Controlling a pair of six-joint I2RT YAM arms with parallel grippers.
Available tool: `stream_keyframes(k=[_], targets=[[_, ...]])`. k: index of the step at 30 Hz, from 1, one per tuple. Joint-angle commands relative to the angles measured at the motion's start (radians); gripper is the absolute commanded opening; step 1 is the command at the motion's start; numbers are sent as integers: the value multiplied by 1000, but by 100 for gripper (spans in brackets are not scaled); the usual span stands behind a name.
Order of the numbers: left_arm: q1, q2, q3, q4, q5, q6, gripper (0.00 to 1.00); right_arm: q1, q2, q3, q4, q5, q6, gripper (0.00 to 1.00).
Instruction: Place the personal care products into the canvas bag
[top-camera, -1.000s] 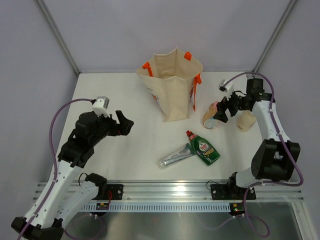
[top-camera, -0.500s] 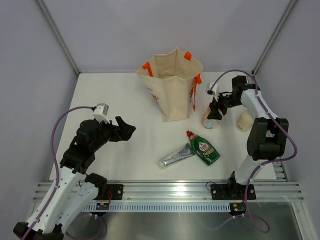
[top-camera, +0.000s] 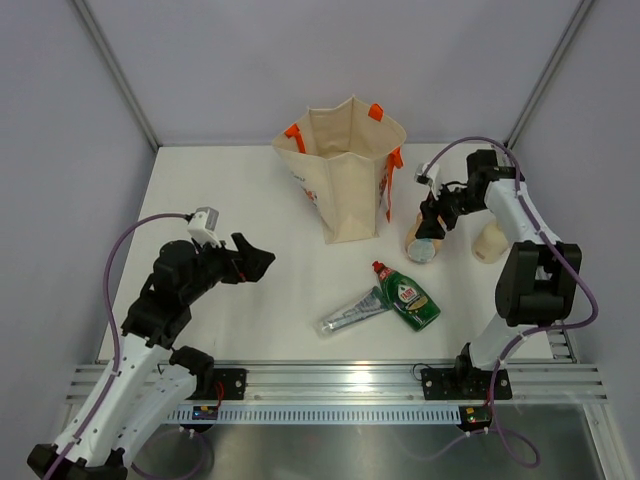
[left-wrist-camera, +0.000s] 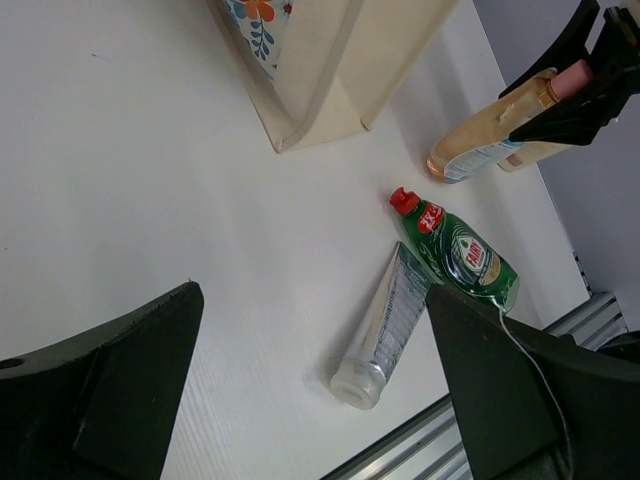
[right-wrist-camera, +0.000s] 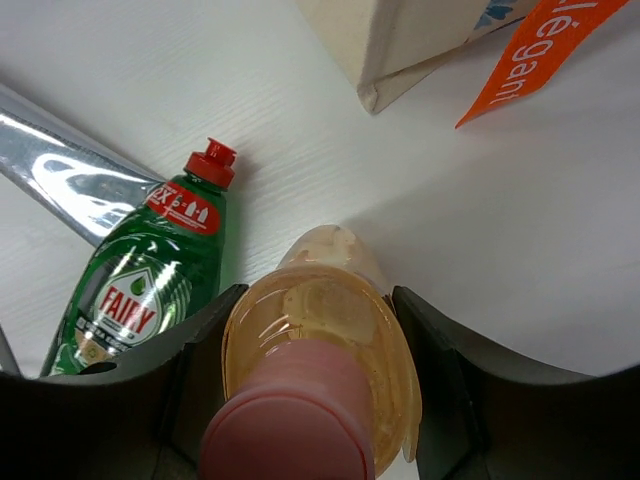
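Note:
The beige canvas bag (top-camera: 345, 175) stands upright at the back middle of the table, mouth open. My right gripper (top-camera: 432, 222) is shut on the amber pink-capped bottle (right-wrist-camera: 320, 330), one finger on each side just below the cap. That bottle (top-camera: 420, 245) leans with its base on the table. The green red-capped bottle (top-camera: 408, 295) and the silvery tube (top-camera: 352, 312) lie side by side in front of the bag. A small beige jar (top-camera: 490, 242) stands right of the amber bottle. My left gripper (top-camera: 252, 255) hovers open over bare table at the left, holding nothing.
An orange bag handle (right-wrist-camera: 530, 60) hangs down the bag's right side, close to the amber bottle. Grey walls enclose the table on three sides. A metal rail (top-camera: 340, 385) runs along the near edge.
My right gripper has moved left from beside the jar onto the amber bottle and closed on it. The left arm has shifted slightly to the right.

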Motion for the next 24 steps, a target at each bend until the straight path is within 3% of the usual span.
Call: stream_keyframes(k=[1, 7, 10, 14, 19, 23, 24], targets=[[1, -2, -20, 75, 57, -17, 99, 3, -200, 54, 27, -114, 179, 0], [3, 2, -32, 74, 78, -21, 99, 104, -277, 193, 53, -140, 384, 0], [3, -7, -32, 77, 89, -17, 99, 164, -274, 265, 168, -122, 532, 0], [3, -22, -37, 94, 110, -14, 99, 235, -182, 501, 369, -134, 793, 0], [3, -16, -18, 82, 94, -14, 99, 255, 94, 845, 522, -100, 967, 0], [3, -12, -3, 69, 66, -17, 99, 262, 434, 1304, 556, -7, 1017, 0], [3, -10, -3, 72, 64, -17, 99, 268, 476, 1348, 561, 21, 1002, 0]])
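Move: Some 17 cm to the left and about 9 cm ahead of the right hand, which already grips the upright pink-capped bottle, stands the canvas bag, its middle a few centimetres above the hand and its mouth much higher. The green bottle lies about 12 cm back, 3 cm left and 10 cm below; the pump bottle stands roughly 16 cm right and 1 cm back, its middle 3 cm lower. From the left hand the bag is about 23 cm ahead, 19 cm right, middle 6 cm below. Keeping its grip on the pink-capped bottle, the right hand hoists it some 32 cm, first almost straight up, then curving left and finally also forward to carry it towards and over the bag's mouth, about 15 cm left and 13 cm forward in all. On the way the wrist swings the downward-slanting fingers up towards level, by roughly 40 degrees. ##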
